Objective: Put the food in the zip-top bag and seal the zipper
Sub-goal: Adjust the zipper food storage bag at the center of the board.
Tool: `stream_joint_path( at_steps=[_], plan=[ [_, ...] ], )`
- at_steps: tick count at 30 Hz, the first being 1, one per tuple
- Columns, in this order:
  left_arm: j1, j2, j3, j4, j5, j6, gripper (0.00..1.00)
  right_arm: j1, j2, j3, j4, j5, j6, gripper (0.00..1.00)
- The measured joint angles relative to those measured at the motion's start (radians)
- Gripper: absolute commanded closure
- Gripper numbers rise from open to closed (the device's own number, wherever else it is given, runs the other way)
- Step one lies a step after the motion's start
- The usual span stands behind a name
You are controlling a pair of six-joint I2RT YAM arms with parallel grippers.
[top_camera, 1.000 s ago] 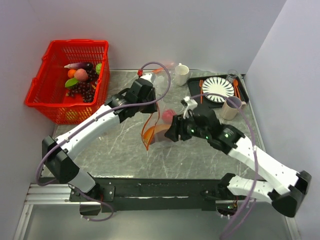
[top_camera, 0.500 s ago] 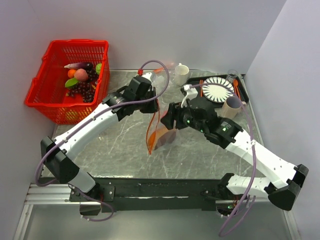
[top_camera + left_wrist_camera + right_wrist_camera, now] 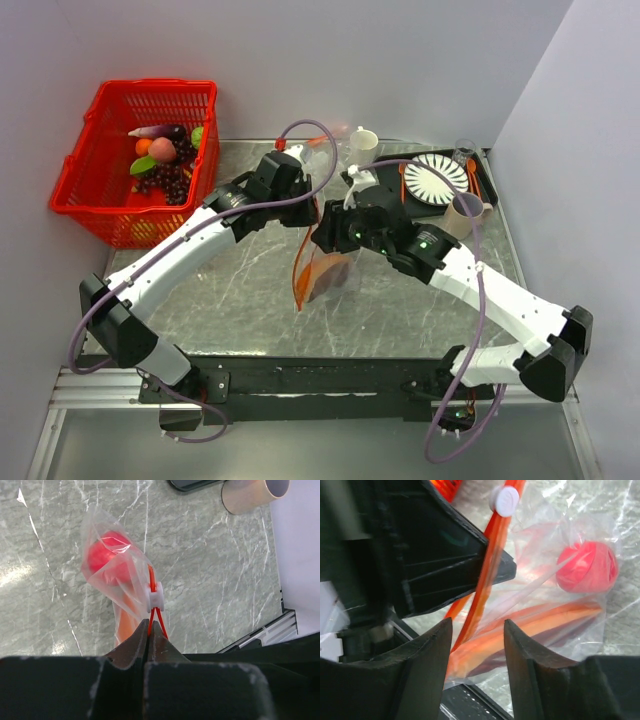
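The clear zip-top bag (image 3: 328, 272) hangs from my left gripper (image 3: 309, 217), which is shut on the orange-red zipper strip (image 3: 152, 617) just below its white slider (image 3: 156, 596). Inside the bag are the red round fruit (image 3: 104, 555) and the orange-brown curved piece (image 3: 125, 624). In the right wrist view the fruit (image 3: 587, 566), the orange piece (image 3: 545, 622) and a dark purple shape (image 3: 492, 666) show through the plastic. My right gripper (image 3: 477, 625) is open, its jaws on either side of the zipper strip (image 3: 485, 587) near the bag's mouth, not closed on it. It also shows in the top view (image 3: 328, 235).
A red basket (image 3: 95, 195) with a peach, an eggplant and grapes stands at the back left. A white mug (image 3: 362, 148), a striped plate (image 3: 438, 176) on a black tray with orange cutlery, and a beige cup (image 3: 461, 214) stand at the back right.
The bag has been lifted off the table and now hangs from my left gripper. My right gripper has moved left and up to the bag's zipper edge.
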Motion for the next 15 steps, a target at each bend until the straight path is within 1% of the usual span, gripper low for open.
stream_joint_path(
  at_steps=[2, 3, 4, 5, 7, 8, 11, 15],
  plan=[
    [0.0, 0.0, 0.0, 0.0, 0.002, 0.0, 0.98, 0.002, 0.021, 0.0, -0.007, 0.01, 0.0, 0.64],
    [0.0, 0.0, 0.0, 0.0, 0.002, 0.0, 0.98, 0.004, 0.029, 0.0, -0.01, 0.016, -0.002, 0.71],
    [0.0, 0.0, 0.0, 0.0, 0.003, 0.0, 0.98, 0.005, 0.039, 0.0, -0.016, 0.027, 0.0, 0.83],
    [0.002, 0.0, 0.0, 0.0, 0.004, 0.0, 0.98, 0.005, 0.046, 0.0, -0.022, 0.035, -0.005, 0.89],
    [0.004, 0.0, 0.0, -0.001, 0.006, 0.001, 0.98, 0.006, 0.057, 0.001, -0.043, 0.061, -0.005, 0.95],
    [0.006, 0.0, 0.0, -0.002, 0.008, 0.001, 0.98, 0.006, 0.058, 0.003, -0.057, 0.077, -0.006, 1.0],
    [0.011, 0.0, 0.0, -0.006, 0.008, 0.002, 0.99, 0.006, 0.057, 0.026, -0.103, 0.114, -0.016, 1.0],
    [0.016, 0.007, 0.0, 0.004, 0.031, 0.001, 0.99, -0.002, 0.053, 0.115, -0.196, 0.169, -0.051, 1.0]
  ],
)
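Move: The right hand, half open, has the bag's orange zipper strip just ahead of its fingers, about 1 cm forward and some 3 cm below, in line sideways. The white slider sits by the left fingertips, roughly 7 cm forward and 2 cm left of the right hand; the red tomato in the bag is about 4 cm forward, 2 cm right and 9 cm down. From the left hand, that strip spot is some 7 cm back, 1 cm right and 3 cm below. The right fingers shut fully and pinch one orange lip of the zipper as the hand dips about 3 cm onto it; the closed hand then draws the lip some 3 cm to the right, rising most of the way back and easing slightly forward, tilting about 10 degrees with its left side dropping. The left hand stays put, keeping its pinch at the slider end. ##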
